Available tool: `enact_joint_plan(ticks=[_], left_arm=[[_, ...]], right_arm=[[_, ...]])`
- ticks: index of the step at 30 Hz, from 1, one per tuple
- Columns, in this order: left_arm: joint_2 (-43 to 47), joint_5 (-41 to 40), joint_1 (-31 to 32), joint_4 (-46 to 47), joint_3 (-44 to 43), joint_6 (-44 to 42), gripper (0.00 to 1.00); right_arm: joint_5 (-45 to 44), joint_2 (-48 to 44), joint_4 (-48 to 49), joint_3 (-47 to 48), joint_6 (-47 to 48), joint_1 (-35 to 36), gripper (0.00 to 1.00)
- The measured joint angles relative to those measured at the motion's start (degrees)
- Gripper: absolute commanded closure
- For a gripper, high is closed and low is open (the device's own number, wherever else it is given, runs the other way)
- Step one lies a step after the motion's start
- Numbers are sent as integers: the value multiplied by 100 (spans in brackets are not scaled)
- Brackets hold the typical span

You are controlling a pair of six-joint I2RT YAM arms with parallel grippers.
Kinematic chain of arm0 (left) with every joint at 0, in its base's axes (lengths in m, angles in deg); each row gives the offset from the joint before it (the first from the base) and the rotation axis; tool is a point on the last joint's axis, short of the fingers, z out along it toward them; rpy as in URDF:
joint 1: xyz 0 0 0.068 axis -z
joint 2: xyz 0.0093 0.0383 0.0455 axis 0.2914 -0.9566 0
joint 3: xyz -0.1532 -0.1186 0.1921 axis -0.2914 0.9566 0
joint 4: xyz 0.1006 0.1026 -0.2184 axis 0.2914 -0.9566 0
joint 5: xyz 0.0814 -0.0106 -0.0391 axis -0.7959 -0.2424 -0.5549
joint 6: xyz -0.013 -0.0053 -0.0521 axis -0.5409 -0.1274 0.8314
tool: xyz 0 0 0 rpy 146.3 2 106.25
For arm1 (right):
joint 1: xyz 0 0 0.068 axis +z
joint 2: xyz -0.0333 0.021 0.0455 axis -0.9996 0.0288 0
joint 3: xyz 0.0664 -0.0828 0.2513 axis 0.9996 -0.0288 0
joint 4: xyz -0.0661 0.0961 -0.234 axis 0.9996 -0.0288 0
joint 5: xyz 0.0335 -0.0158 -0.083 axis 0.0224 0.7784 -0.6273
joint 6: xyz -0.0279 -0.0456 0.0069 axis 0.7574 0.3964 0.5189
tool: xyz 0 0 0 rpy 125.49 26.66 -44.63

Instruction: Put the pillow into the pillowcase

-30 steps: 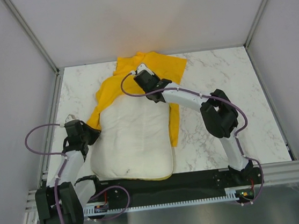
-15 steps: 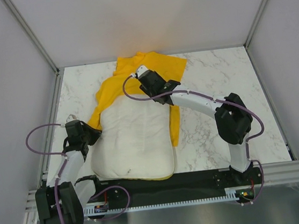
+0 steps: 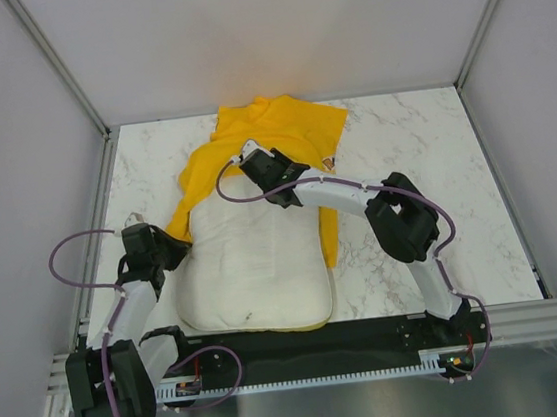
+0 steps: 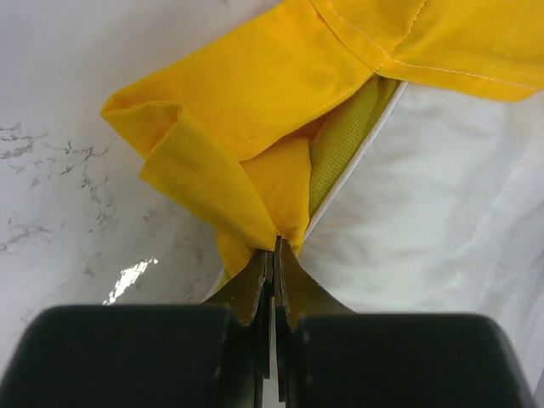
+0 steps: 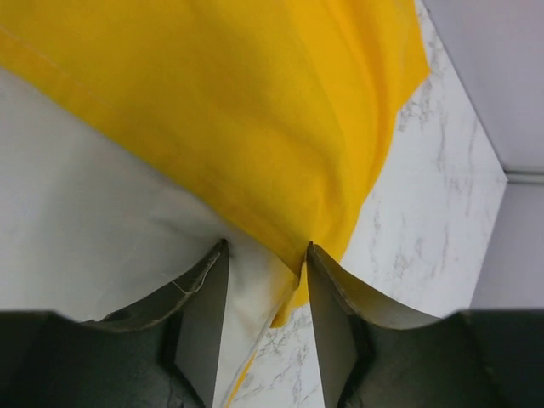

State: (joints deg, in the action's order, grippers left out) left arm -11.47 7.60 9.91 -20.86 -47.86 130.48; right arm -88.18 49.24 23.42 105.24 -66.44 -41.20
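Observation:
The white pillow (image 3: 250, 267) lies in the middle of the table. The yellow pillowcase (image 3: 274, 128) is bunched over its far end, with a strip running down its right side. My left gripper (image 3: 174, 246) is at the pillow's left edge. In the left wrist view it (image 4: 274, 245) is shut on a fold of the pillowcase (image 4: 246, 93), beside the pillow (image 4: 442, 212). My right gripper (image 3: 251, 157) is at the pillow's far end. In the right wrist view it (image 5: 266, 251) is open, its jaws astride the pillow's corner (image 5: 85, 195) and the pillowcase edge (image 5: 255, 110).
The marble table (image 3: 423, 152) is enclosed by grey walls at the back and on both sides. A black rail (image 3: 315, 350) with the arm bases runs along the near edge. Bare marble (image 5: 425, 221) lies to the right of the cloth.
My right gripper has moved left and nearer along the pillow's far end. The pillow's near end has shifted slightly right. The left gripper has stayed in place, still holding the cloth.

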Motion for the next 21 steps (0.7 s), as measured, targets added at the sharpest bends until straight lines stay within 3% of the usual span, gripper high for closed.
enact_joint_plan(ticks=[12, 15, 18, 21], left_arm=[[22, 57, 2, -144, -114, -138, 98], [24, 68, 2, -166, -138, -153, 98], [24, 105, 2, -179, -140, -164, 98], [24, 142, 13, -195, -140, -164, 98]], right_arm=[[-1419, 398, 487, 601, 197, -179, 58], [-1484, 525, 544, 730, 269, -212, 69], [-1495, 678, 575, 811, 363, -212, 100], [-1263, 708, 468, 791, 247, -212, 100]])
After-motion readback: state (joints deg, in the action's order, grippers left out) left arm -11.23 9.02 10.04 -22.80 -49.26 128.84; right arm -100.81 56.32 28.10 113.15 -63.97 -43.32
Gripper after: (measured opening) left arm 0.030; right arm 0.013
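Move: The pillowcase hem I mean to grab with my right hand crosses the pillow's far right corner about 4 cm ahead of that hand and 2 cm to its right, near fingertip height. The pillow's middle lies some 18 cm back and 13 cm left of my right hand, about 5 cm lower. The pillowcase's loose right strip is roughly 14 cm back and 4 cm right. From my left hand the hem is about 20 cm ahead and 29 cm right. With my right hand I reach about 4 cm forward and a little right across the hem, rising some 3 cm with the fingers half open and swinging about 10 degrees up and clockwise. Then I sink about 2 cm, easing slightly back left, and shut the fingers fully, pinching the pillowcase hem. My left hand stays nearly in place, still gripping its fold of pillowcase. ##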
